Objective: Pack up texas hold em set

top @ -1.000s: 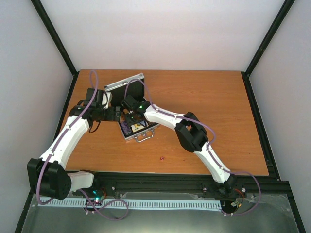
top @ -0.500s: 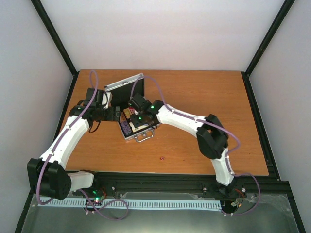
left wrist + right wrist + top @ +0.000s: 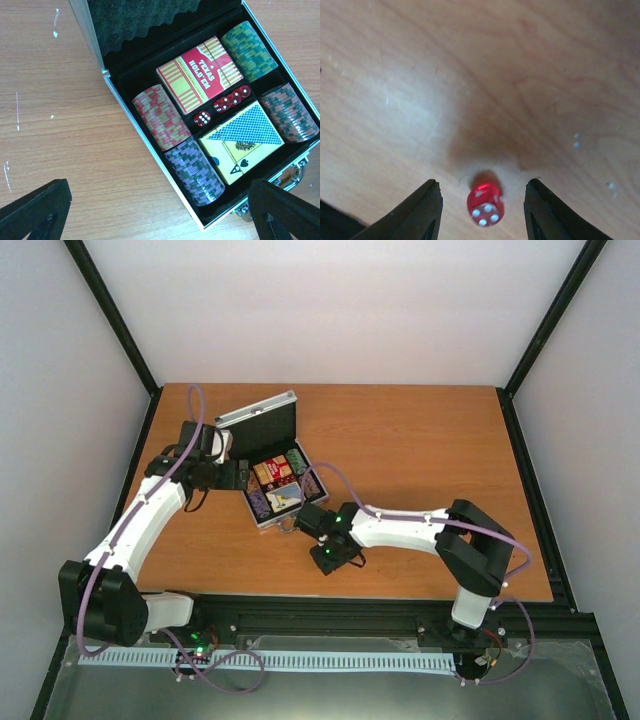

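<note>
The silver briefcase [image 3: 258,420] lies open at the table's left, lid up. In the left wrist view its rim [image 3: 178,192] frames the black lining. Inside lie four chip stacks, red [image 3: 161,117], purple [image 3: 194,170], green [image 3: 249,45] and dark red [image 3: 287,112]. A red deck [image 3: 200,75], a blue-yellow deck [image 3: 245,140] and several red dice [image 3: 222,104] lie there too. My left gripper [image 3: 235,476] hovers open at the case's left side. My right gripper [image 3: 330,558] is down on the near table, open, and one loose red die [image 3: 485,199] lies between its fingers, touching neither.
The case's metal handle [image 3: 292,523] points toward the right arm's wrist. Bare wooden table [image 3: 440,460] stretches to the right and behind. Black frame rails [image 3: 400,612] run along the near edge.
My right arm has pulled back from over the case and come across to the near table around the loose die. Its jaws opened a little wider. The left arm has not moved.
</note>
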Tool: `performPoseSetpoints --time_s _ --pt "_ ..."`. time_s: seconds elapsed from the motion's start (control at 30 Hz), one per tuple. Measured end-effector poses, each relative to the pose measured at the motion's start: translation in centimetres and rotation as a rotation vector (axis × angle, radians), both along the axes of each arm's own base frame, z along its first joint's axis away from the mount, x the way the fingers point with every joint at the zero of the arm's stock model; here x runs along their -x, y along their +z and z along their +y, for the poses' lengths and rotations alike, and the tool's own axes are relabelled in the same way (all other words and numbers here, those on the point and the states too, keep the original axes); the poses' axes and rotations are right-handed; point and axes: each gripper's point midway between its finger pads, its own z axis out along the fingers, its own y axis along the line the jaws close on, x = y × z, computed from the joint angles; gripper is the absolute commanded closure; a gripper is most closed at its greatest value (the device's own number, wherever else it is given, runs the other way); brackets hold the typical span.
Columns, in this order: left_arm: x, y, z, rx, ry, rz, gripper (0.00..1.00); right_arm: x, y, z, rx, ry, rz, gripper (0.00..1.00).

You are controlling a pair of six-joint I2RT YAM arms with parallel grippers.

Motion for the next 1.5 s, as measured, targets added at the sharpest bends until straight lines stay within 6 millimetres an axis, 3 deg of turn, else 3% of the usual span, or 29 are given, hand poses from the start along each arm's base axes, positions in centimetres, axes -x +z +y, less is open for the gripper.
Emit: performPoseSetpoints --time_s 0.33,0.67,0.9,1.2,1.33,1.5 --pt "0.0 -0.2 0.0 0.001 -0.001 0.003 0.0 2.4 -0.8 -1.4 0.008 -0.035 0.041 0.54" --pt "0.2 -0.6 0.0 -0.001 -0.001 0.01 0.0 2.3 -1.5 -1.7 0.035 -0.033 0.041 0.59" --pt "0.2 -0.6 0.0 -0.001 -0.001 0.01 0.0 1.7 -1.6 -0.8 0.036 -0.022 0.029 0.82" --pt "0.3 -0.8 0.0 -0.002 -0.001 0.016 0.0 1.5 -1.4 -0.8 0.05 -0.019 0.023 0.91" --pt "0.3 -0.8 0.0 -0.002 -0.002 0.016 0.0 0.1 0.2 0.6 0.044 -0.021 -0.012 0.91" --pt "0.3 -0.8 0.0 0.0 -0.002 0.016 0.0 -5.0 4.7 5.4 -0.073 -0.049 -0.12 0.94"
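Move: The last red die on the table is almost under my half-open right fingers: about 2 cm back, 1 cm to the right and 2 cm below. From the same hand, the case handle is some 9 cm ahead and 9 cm left. The blue card deck in the case lies roughly 16 cm ahead and 11 cm left, and the purple chips about 15 cm ahead and 17 cm left. From my left hand, the die lies some 18 cm back, 23 cm right and 15 cm below. I ease my right hand back and to the right about 3 cm while sinking some 1.5 cm around the die, then creep about 1 cm forward and left as I close my fingertips and pinch it. Still gripping, I lift it about 5 cm, sweeping some 5 cm forward and 5 cm left towards the open case. ##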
